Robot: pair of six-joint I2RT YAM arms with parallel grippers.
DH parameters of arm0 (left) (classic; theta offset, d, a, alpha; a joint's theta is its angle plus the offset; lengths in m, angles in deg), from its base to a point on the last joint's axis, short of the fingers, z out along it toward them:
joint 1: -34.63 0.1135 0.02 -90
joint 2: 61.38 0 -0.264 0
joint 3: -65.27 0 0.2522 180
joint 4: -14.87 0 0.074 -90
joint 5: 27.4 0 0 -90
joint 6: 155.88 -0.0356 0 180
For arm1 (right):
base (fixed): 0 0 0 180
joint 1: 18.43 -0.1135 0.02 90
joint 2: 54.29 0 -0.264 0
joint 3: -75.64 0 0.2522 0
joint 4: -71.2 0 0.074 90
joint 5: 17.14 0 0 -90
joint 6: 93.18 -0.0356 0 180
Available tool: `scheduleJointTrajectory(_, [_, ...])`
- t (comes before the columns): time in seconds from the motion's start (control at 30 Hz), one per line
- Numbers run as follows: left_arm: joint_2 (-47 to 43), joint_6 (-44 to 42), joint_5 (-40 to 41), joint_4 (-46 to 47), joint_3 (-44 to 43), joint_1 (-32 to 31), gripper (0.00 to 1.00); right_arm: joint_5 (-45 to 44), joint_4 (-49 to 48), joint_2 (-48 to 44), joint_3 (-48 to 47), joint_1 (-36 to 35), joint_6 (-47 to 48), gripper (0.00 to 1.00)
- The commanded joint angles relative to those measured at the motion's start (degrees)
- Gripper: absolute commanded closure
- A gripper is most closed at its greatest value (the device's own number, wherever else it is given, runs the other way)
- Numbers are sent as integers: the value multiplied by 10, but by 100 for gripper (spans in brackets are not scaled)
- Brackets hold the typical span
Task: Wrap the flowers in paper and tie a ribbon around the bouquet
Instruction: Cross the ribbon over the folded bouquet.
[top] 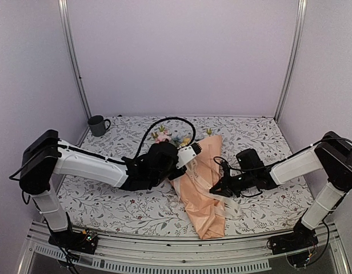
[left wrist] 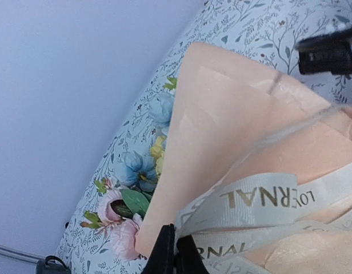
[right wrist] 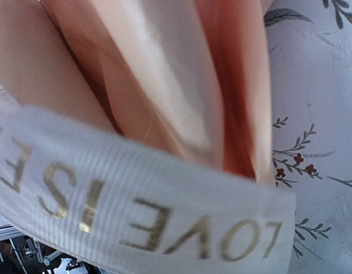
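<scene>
The bouquet lies mid-table: peach-orange paper wrapped as a cone round the flowers, whose pink, blue and yellow blooms stick out of its far end. A cream ribbon with gold lettering crosses the paper. My left gripper is shut on the ribbon at the cone's left edge. My right gripper sits at the cone's right side. In the right wrist view the ribbon stretches taut across the frame and hides the fingers, which look shut on it.
A dark mug stands at the back left corner. The leaf-patterned tablecloth covers the table. Metal frame posts rise at both back corners, and the table's front rail runs between the arm bases.
</scene>
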Motion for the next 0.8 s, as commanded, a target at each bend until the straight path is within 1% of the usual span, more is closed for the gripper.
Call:
scheduleJointTrajectory(0.0, [56, 36, 26, -32, -29, -4, 100, -20, -15, -25, 20, 1, -15, 100])
scheduleJointTrajectory(0.13, [73, 29, 52, -46, -64, -8, 100, -17, -15, -26, 22, 1, -17, 100])
scheduleJointTrajectory(0.2, [75, 14, 77, -34, -69, -7, 100, -9, -12, -25, 19, 1, -23, 100])
scheduleJointTrajectory(0.33, [81, -22, 154, -12, -93, -9, 100, -10, -2, -22, 12, 1, -22, 100])
scheduleJointTrajectory(0.43, [88, -84, 219, 46, -98, -8, 100, -11, -4, -12, 6, 1, -19, 100])
scheduleJointTrajectory(0.57, [90, -160, 271, 129, -99, -9, 100, -11, -16, -10, 2, 0, -21, 100])
scheduleJointTrajectory(0.63, [88, -182, 264, 136, -99, -12, 100, -15, -15, -7, -1, 0, -17, 100])
scheduleJointTrajectory(0.7, [87, -181, 245, 133, -85, -21, 100, -10, -15, 2, -7, 0, -14, 100])
scheduleJointTrajectory(0.73, [89, -156, 230, 106, -78, -28, 100, -8, -13, 6, -9, 1, -11, 100])
scheduleJointTrajectory(0.77, [89, -113, 203, 57, -76, -34, 100, -8, -12, 8, -9, 1, -9, 100])
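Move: The left hand, ribbon already pinched, hangs about 12 cm above the folded bouquet. The bouquet's middle lies some 6 cm back and 5 cm to its right. The flower heads are roughly 19 cm ahead and 5 cm left, and the paper's top flap about 14 cm ahead and 10 cm right. From the low right hand, the bouquet's middle is around 2 cm ahead and 5 cm left, about level. Still pinching the ribbon, the left hand first dips about 5 cm towards the bouquet, then turns back and climbs nearly 10 cm while easing some 4 cm forward towards the flower-head end, swinging counter-clockwise and lifting its fingertips by about 15 degrees each. The right hand stays almost still, shut, with the ribbon at the bouquet's right edge. ##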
